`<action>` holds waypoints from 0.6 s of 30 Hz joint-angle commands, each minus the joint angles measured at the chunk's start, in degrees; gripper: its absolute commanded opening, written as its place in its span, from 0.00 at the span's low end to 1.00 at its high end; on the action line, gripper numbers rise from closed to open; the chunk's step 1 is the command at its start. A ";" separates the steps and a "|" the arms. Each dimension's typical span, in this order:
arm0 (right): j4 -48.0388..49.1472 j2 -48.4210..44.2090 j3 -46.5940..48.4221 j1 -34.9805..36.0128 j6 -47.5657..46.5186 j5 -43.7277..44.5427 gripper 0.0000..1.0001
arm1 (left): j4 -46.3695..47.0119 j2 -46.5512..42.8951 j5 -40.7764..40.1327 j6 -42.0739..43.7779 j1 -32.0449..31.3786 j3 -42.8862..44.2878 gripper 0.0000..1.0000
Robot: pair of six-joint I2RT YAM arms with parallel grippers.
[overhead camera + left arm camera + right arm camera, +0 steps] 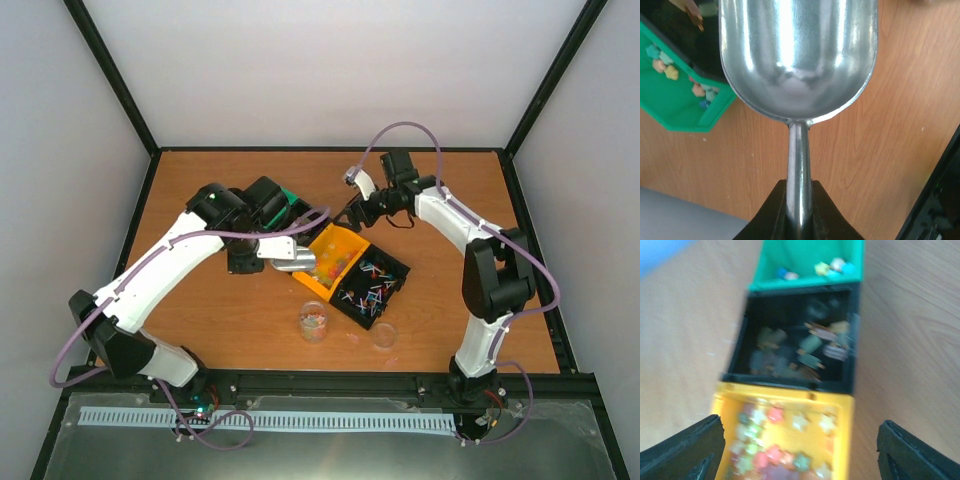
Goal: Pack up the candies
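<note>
The candies lie in a row of small bins: star-shaped ones in the yellow bin, thin wrapped ones in a black bin, brownish wrapped ones in another black bin, a few in the green bin. A clear jar near the front holds some candies. My left gripper is shut on the handle of the silver scoop, whose bowl is empty. My right gripper hangs open above the yellow bin's far end; that view is blurred.
A round clear lid lies on the wooden table right of the jar. A black frame rims the table, with white walls at the back and sides. The two arms meet over the bins in the middle.
</note>
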 commanded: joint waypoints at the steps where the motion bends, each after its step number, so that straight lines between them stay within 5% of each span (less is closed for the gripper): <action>1: -0.92 -3.60 2.53 0.09 1.07 -21.96 0.79 | 7.84 -1.02 3.36 -5.82 -0.05 0.14 0.01; 8: -4.77 -3.81 4.87 2.73 -5.29 -31.48 0.56 | 12.04 -1.34 10.85 -5.12 -0.05 -1.57 0.01; 18: -12.17 -6.05 4.04 7.18 -19.24 -28.49 0.51 | 14.61 -2.42 15.60 -3.37 0.02 -3.00 0.01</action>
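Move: The left gripper holds the empty scoop by its handle, the bowl some 9 cm to its right and level with it. The right gripper's fingers are about 14 cm ahead, 20 cm right and 7 cm below the left hand; the yellow tray is 9 cm ahead, 16 cm right and 20 cm below, and the jar 7 cm back, 12 cm right and 18 cm below. From the right hand, the scoop bowl is roughly 14 cm back, 11 cm left and 7 cm higher. Swing the right gripper back and up off the yellow tray and somewhat left, about 14 cm in all, towards the scoop bowl, turning it counter-clockwise and lifting the fingertips towards level while closing from nearly wide open to about half. Meanwhile carry the scoop some 5 cm right to meet it, keeping the handle gripped and rolling the left hand about 15 degrees so its right side rises. ##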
